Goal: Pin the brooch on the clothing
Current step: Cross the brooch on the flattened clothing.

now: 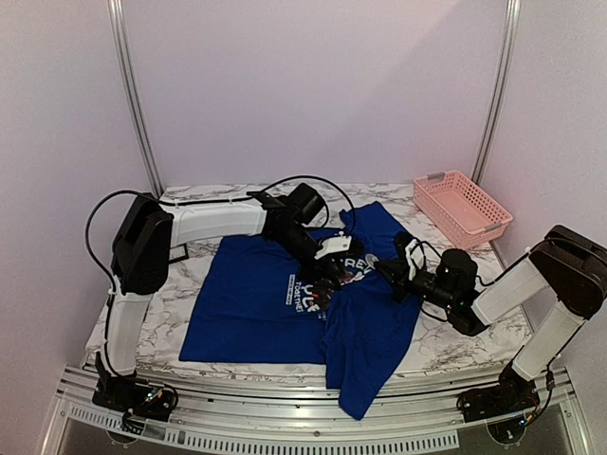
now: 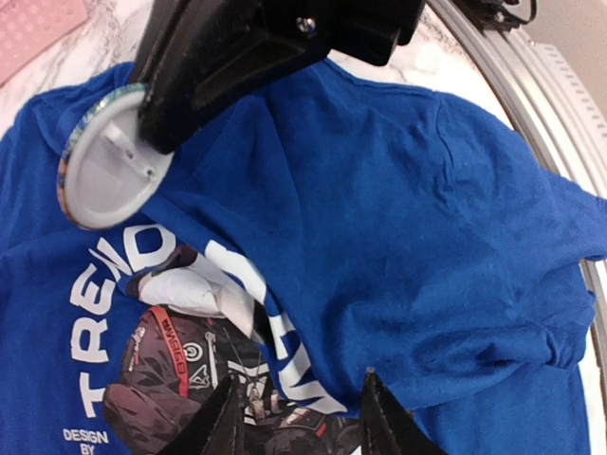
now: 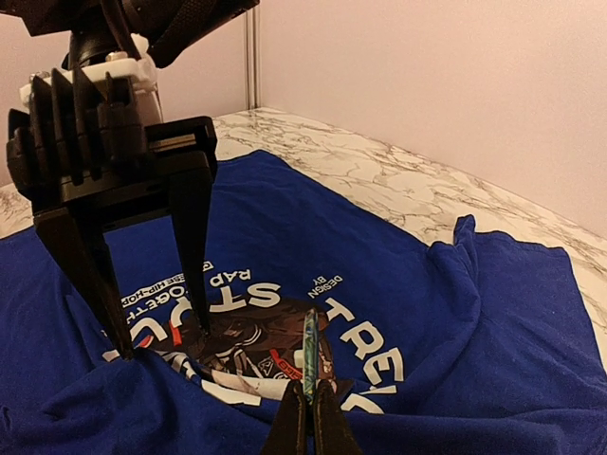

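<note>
The clothing (image 1: 247, 303), a royal-blue T-shirt, lies rumpled on the table with its print facing up. The brooch (image 3: 309, 346) stands edge-on just above the print, and my right gripper (image 3: 311, 412) is shut on its lower rim. In the left wrist view the brooch (image 2: 100, 175) shows its grey back and multicoloured rim, held by the right gripper's black fingers (image 2: 190, 95). My left gripper (image 3: 163, 339) is open. Its two tips hover just above the print beside a raised fold of the shirt (image 2: 427, 218), and nothing sits between the left gripper's (image 2: 299, 417) jaws.
A pink lattice basket (image 1: 462, 208) stands at the back right of the marble table (image 1: 455, 346). A sleeve of the shirt hangs over the table's near edge. Both arms meet over the middle of the shirt.
</note>
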`<state>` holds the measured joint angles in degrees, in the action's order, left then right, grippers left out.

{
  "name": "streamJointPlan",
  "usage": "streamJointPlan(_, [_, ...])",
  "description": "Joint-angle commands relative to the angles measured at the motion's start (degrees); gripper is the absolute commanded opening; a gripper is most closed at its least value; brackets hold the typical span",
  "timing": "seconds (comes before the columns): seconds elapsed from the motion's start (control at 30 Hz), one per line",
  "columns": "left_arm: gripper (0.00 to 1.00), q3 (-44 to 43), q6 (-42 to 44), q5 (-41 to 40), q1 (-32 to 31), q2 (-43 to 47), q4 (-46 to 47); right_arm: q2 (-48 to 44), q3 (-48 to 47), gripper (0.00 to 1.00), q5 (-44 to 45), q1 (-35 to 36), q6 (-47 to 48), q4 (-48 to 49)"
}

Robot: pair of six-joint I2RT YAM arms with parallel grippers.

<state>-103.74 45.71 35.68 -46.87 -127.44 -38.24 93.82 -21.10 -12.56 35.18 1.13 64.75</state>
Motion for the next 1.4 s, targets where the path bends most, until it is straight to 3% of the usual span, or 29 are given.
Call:
streamJointPlan(0.0, [0.36,4.3,-0.5,0.4,-1.2,4.2,5.1,-0.7,-0.4,0.00,-1.1,-0.5,1.4,-0.4])
streamJointPlan(0.2, [0.36,8.2,-7.7,-3.0,-2.6,4.8,15.3,-1.5,0.5,0.00,-1.3,-0.5,1.8,-0.7])
streamJointPlan(0.4, [0.37,10.3,-10.7,-2.9,-3.8,4.4,18.4,-1.2,1.1,0.00,-1.4,-0.5,2.4,0.1])
streamJointPlan(0.47, [0.30,10.2,-12.5,-4.2,-3.8,3.8,19.2,-0.9,1.1,0.00,-1.8,-0.5,2.8,0.3])
streamJointPlan(0.6, [0.00,8.5,-13.8,-6.0,-3.8,3.5,18.0,-0.8,1.1,0.00,-2.1,-0.5,3.8,-0.1])
streamJointPlan(0.9, [0.00,-2.1,-19.6,0.9,-3.7,2.0,6.8,-0.6,4.2,0.00,-6.2,-0.4,9.0,5.8])
streamJointPlan(1.37, [0.00,-5.2,-19.4,0.7,-3.6,0.2,4.1,-3.2,3.6,0.00,-8.6,-0.2,9.6,6.6])
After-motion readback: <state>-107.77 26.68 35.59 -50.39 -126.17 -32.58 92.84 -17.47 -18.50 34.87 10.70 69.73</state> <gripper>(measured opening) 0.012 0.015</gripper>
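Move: The loose fold of blue clothing lies between and just under the left hand's open fingers, about 2 cm to its right, 1 cm back and 1 cm lower. The brooch, in the right fingers, is some 9 cm right of the left hand, 4 cm ahead and 4 cm higher. The panda print lies 3 cm left, 1 cm ahead and 3 cm below. From the right hand the fold is roughly 9 cm left, 3 cm back and 5 cm down. The clothing's fold is pinched by the left fingers, which slip about 2.5 cm rightwards low over the clothing, shut, then carry the fold up some 6 cm and a little farther right towards the brooch before easing down about a centimetre. The right hand keeps the brooch gripped, draws back 2 cm and tips up about 10 degrees. ##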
